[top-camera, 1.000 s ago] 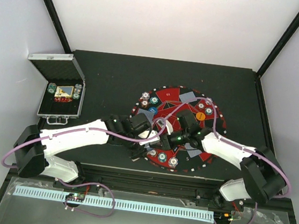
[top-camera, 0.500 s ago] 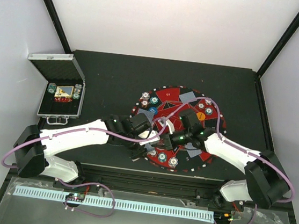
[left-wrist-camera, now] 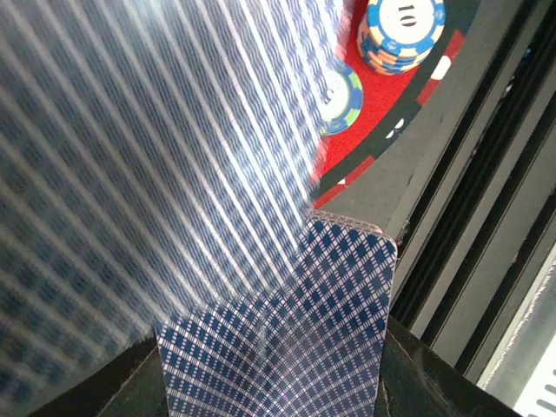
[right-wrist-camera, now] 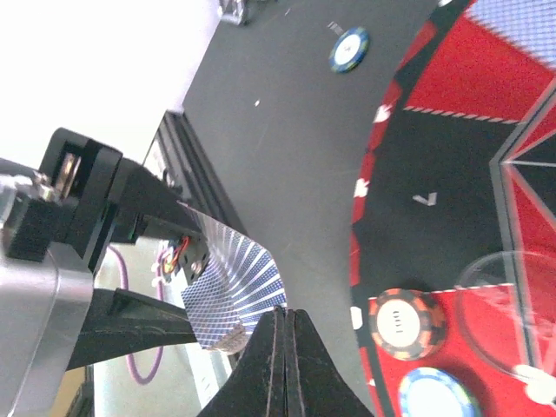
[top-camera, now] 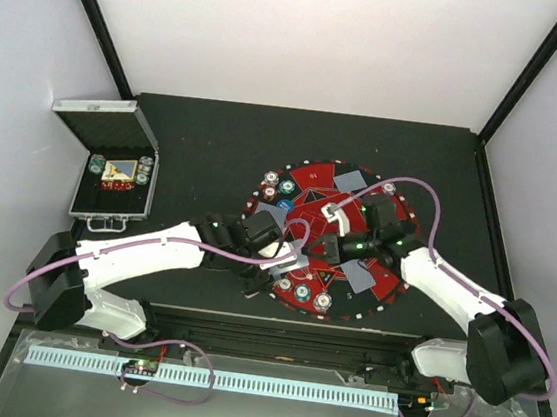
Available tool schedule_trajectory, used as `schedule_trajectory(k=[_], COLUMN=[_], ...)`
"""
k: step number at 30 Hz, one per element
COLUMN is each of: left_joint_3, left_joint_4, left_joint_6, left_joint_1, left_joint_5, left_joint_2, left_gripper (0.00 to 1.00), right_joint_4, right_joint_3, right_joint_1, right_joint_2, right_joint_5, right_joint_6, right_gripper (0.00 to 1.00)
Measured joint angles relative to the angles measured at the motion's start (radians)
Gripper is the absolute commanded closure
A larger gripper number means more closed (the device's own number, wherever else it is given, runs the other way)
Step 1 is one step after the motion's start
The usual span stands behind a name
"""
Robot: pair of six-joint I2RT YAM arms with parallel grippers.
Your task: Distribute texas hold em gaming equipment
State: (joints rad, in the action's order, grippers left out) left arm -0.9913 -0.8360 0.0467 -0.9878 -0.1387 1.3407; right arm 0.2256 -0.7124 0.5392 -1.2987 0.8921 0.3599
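On the round red-and-black mat [top-camera: 311, 184] stand small chip stacks at the upper left [top-camera: 274, 181] and the near edge [top-camera: 302, 292]. Grey-blue cards [top-camera: 348, 181] lie on it too. My left gripper [top-camera: 275, 258] hangs over the mat's near left and is shut on a deck of blue-checked playing cards [left-wrist-camera: 287, 339], which fills the left wrist view. My right gripper [top-camera: 336, 218] sits over the mat's middle. Its fingertips [right-wrist-camera: 285, 323] are pressed together on the edge of one bent card [right-wrist-camera: 230, 291]. A red-black chip [right-wrist-camera: 407, 323] lies just beside them.
An open silver case [top-camera: 112, 185] with chips in its foam stands at the far left. A chip stack marked 10 [left-wrist-camera: 402, 30] and a green-white chip [left-wrist-camera: 339, 95] lie by the mat's near rim. The table's front rails [top-camera: 275, 329] run just below the mat.
My right gripper has shut and drawn back up and to the right, away from the left gripper, with a card in it. The left arm has stayed put.
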Motion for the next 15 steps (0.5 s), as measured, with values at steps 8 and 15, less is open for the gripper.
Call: schedule_trajectory(k=[8, 15], left_joint_3=[0.000, 0.000], left_joint_4=[-0.001, -0.002], left_joint_6=[0.000, -0.002], left_joint_1=[0.035, 0.162], left_joint_5=[0.056, 0.102], left_joint_2=[0.009, 0.005], left_gripper=[0.49, 0.49], right_joint_4=[-0.004, -0.179], right_joint_3=[0.005, 0.035], right_joint_1=[-0.149, -0.152], right_joint_2=[0.083, 0.030], right_joint_5=[-0.104, -0.233], right_joint_6=[0.095, 0.297], right_gripper=[0.99, 0.99])
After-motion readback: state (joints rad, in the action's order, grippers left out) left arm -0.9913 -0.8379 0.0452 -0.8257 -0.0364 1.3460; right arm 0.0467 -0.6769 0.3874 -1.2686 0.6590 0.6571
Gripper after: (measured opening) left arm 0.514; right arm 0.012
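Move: The right hand already holds a drawn card; the far card on the mat lies about 18 cm ahead of it, 9 cm right and 14 cm below. On the same table level, the left card is some 8 cm ahead and 8 cm left of the right hand, the near-right card 4 cm back and 13 cm right. From the deck-holding left hand, the far card is roughly 23 cm ahead, 18 cm right, 11 cm below. Right hand swings its pinched card clockwise, about 10 cm forward-right towards the far card; left carries deck forward-left. ##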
